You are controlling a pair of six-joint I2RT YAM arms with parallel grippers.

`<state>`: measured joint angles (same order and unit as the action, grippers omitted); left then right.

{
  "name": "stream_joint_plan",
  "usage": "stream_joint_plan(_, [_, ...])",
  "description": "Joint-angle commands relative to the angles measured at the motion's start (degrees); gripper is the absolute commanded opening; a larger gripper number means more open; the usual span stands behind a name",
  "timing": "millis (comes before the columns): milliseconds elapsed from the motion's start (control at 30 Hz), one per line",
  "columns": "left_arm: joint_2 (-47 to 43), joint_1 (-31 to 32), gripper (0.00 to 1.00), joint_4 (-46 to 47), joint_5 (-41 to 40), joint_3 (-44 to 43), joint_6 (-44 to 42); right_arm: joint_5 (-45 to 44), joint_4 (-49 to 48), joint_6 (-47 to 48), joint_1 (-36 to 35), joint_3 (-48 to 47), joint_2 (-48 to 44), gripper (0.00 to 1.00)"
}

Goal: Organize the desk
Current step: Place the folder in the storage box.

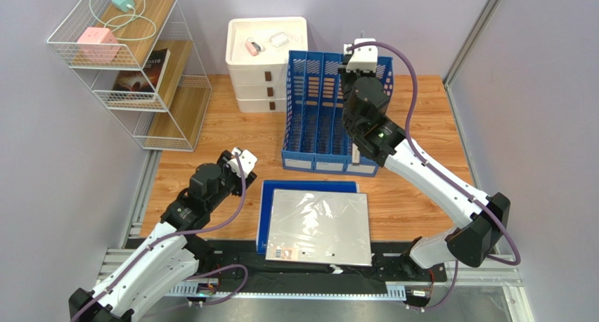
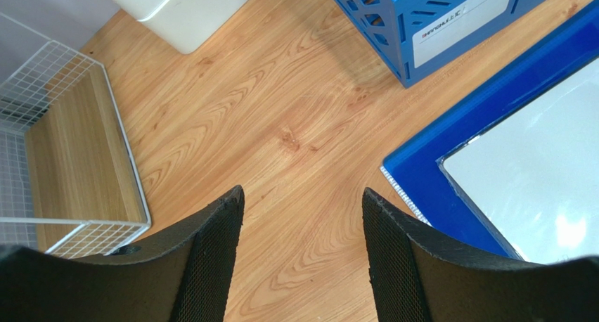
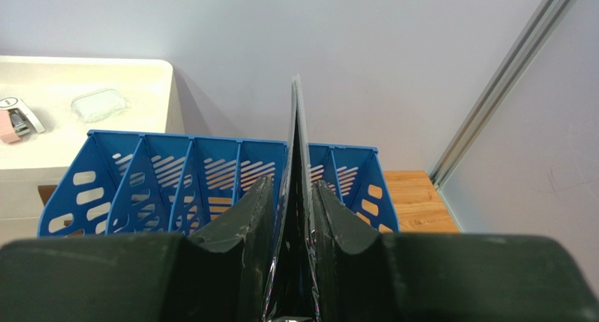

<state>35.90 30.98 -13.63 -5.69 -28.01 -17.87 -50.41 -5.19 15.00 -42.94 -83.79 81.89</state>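
Note:
On the light wooden desk [image 1: 422, 125] stands a blue file rack [image 1: 316, 111] with several slots. My right gripper [image 1: 357, 58] hangs over its right end, shut on a thin plastic-wrapped folder [image 3: 295, 125] held upright and edge-on above the rack [image 3: 169, 181]; in the right wrist view the gripper [image 3: 293, 185] pinches it between both fingers. My left gripper [image 1: 242, 160] hovers open over bare wood, left of a blue folder [image 1: 271, 195] with a glossy white pad [image 1: 320, 227] lying on it. The left wrist view shows nothing inside that gripper [image 2: 302, 195], and the blue folder [image 2: 457, 160] to its right.
A white wire shelf [image 1: 133, 55] at the back left holds a pink cube, a mint device with its cable and a book. White stacked drawers [image 1: 263, 55] with small items on top stand left of the rack. Grey walls close both sides.

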Motion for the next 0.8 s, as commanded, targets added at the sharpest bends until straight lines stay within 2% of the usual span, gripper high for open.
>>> stream_joint_plan(0, [-0.13, -0.40, 0.68, 2.55, 1.12, 0.24, 0.29, -1.79, -18.69, 6.26, 0.49, 1.78, -1.82, 0.00])
stream_joint_plan(67, [-0.13, -0.40, 0.68, 2.64, 1.30, 0.24, 0.29, -2.14, -20.20, 6.53, 0.75, 2.31, -1.03, 0.00])
stream_joint_plan(200, [-0.57, -0.40, 0.68, 2.38, 1.30, 0.32, 0.20, -3.37, -13.12, 1.45, 1.72, 0.47, 0.55, 0.01])
stream_joint_plan(233, [-0.65, -0.40, 0.68, 2.29, 1.47, 0.32, 0.12, -3.55, -11.00, 0.30, 1.80, -0.66, 1.25, 0.08])
stream_joint_plan(267, [-0.83, -0.40, 0.68, 2.29, 1.56, 0.32, 0.11, -4.33, -9.15, -0.58, 1.72, -1.28, 1.61, 0.39])
stream_joint_plan(300, [-0.83, -0.40, 0.68, 2.29, 1.48, 0.32, 0.11, -4.86, -6.61, -2.50, 1.89, -1.46, 1.78, 0.46])
stream_joint_plan(367, [-1.01, -0.40, 0.68, 2.20, 1.47, 0.24, 0.11, -4.17, -3.44, -5.49, 2.24, -1.73, 1.70, 0.45])
stream_joint_plan(400, [-1.09, -0.40, 0.68, 2.20, 1.47, 0.32, 0.03, -3.30, 0.23, -7.25, 2.94, -1.90, 1.61, 0.50])
stream_joint_plan(433, [-1.18, -0.40, 0.68, 2.12, 1.47, 0.32, 0.03, -3.20, 2.01, -11.36, 3.38, -2.08, 1.44, 0.64])
stream_joint_plan(500, [-1.71, -0.40, 0.68, 2.11, 1.39, 0.41, 0.03, -2.24, 9.21, -16.30, 4.61, -3.04, 1.17, 0.73])
stream_joint_plan(633, [-2.32, -0.40, 0.68, 1.85, 1.56, 0.41, -0.06, 0.84, 19.50, -26.58, 6.64, -5.94, 1.69, 0.78])
stream_joint_plan(767, [-2.59, -0.40, 0.68, 1.76, 1.39, 0.50, -0.06, 1.73, 25.74, -28.27, 6.90, -8.31, 3.27, 0.69])
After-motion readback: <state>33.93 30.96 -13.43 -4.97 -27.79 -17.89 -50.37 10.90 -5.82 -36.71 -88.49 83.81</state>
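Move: Pinched upright in the right hand, the folder is already down in the storage box; the box's middle lies about 9 cm ahead of this hand, 6 cm to its left and 28 cm below. The white drawer unit's middle is some 28 cm ahead, 26 cm left and 30 cm below, and the silver folder on the desk some 21 cm back, 8 cm left and 40 cm below. From the left hand the box is about 25 cm ahead, 26 cm right and slightly lower. Letting go of the folder over a right-hand slot of the storage box, the right hand first eases slightly forward and right with its fingers shut on it, then spreads them wide so both pads come free. As they open it sinks about 4 cm and carries on right, some 3 cm in all, rolling left side up roughly 10 degrees. ##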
